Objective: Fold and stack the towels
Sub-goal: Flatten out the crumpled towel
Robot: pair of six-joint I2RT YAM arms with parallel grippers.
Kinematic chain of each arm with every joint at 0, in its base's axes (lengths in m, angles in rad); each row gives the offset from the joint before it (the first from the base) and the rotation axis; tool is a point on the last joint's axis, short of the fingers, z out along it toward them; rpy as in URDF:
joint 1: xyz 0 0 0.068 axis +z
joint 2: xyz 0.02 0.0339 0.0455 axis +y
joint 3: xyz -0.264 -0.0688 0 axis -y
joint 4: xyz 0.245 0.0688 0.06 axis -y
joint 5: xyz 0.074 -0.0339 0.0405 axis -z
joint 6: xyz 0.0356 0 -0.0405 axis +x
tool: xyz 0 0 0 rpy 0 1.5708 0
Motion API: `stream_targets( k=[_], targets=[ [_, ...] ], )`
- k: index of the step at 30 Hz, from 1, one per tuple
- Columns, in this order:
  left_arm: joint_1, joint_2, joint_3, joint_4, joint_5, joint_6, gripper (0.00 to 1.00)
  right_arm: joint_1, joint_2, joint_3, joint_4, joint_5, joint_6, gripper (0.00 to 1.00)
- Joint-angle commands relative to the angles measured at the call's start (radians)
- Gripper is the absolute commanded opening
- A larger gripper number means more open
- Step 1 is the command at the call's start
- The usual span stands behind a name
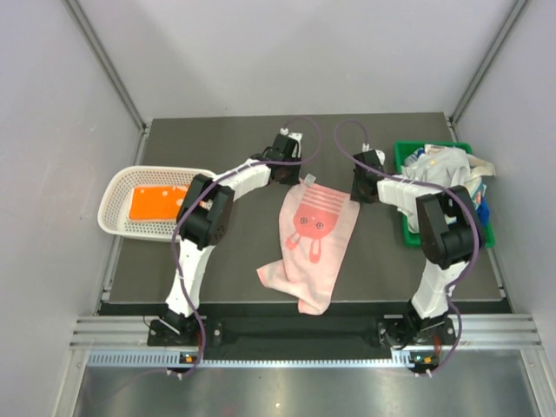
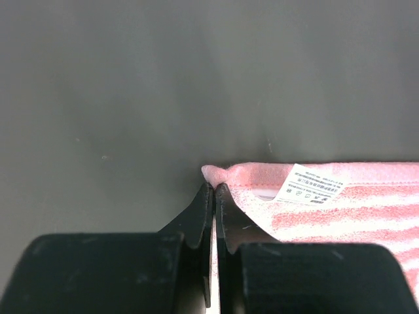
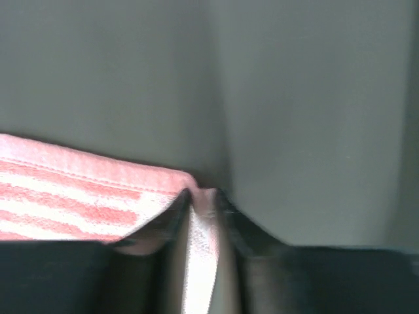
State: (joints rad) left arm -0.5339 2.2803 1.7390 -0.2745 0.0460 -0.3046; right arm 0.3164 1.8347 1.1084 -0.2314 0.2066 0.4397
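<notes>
A pink towel (image 1: 317,230) with a coral-red motif lies spread on the dark table, its near end crumpled. My left gripper (image 1: 297,178) is at its far left corner, and in the left wrist view that gripper (image 2: 215,186) is shut on the corner of the towel (image 2: 340,209), beside a white care label (image 2: 308,186). My right gripper (image 1: 358,195) is at the far right corner. In the blurred right wrist view, the right gripper (image 3: 203,193) has a fold of the towel (image 3: 65,190) pinched between its fingers.
A white mesh basket (image 1: 117,187) at the left holds a folded orange towel (image 1: 156,204). A green bin (image 1: 407,233) at the right holds a heap of white towels (image 1: 447,169) with some blue cloth (image 1: 483,209) beside them.
</notes>
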Motion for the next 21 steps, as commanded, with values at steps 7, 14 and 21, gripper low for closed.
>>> stream_targets(
  k=[7, 14, 21],
  targets=[
    [0.011, -0.05, -0.075, -0.066, -0.08, -0.022, 0.0, 0.021, 0.043, 0.102, -0.063, 0.011, -0.045, 0.0],
    [0.011, -0.235, -0.128, -0.089, -0.089, -0.037, 0.0, 0.026, -0.144, 0.154, -0.115, 0.039, -0.102, 0.0],
    [-0.02, -0.603, -0.298, -0.137, -0.106, -0.016, 0.0, 0.104, -0.438, 0.137, -0.143, 0.077, -0.168, 0.0]
  ],
)
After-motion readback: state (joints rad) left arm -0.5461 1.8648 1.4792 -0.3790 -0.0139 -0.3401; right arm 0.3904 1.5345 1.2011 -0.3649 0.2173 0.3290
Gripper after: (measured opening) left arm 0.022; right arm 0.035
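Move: Right between the left fingers, already shut, sits the pink towel's far left corner; the far right corner lies at the right hand's fingertips, which have begun to close around it. The white tag stands some 3 cm to the right of the left hand and level with it. The towel's middle is about 18 cm back and 4 cm right of the left hand. The green bin's middle lies roughly 24 cm to the right of the right hand, level with it. Closing fully on the far right corner, the right hand pinches it after edging about 1 cm forward, then rises faster and faster, some 14 cm, drifting a little left and tipping its fingers outward about 15 degrees. The left hand keeps its pinch on the other corner and lifts about 10 cm, drawing back about 6 cm and left 4 cm. ##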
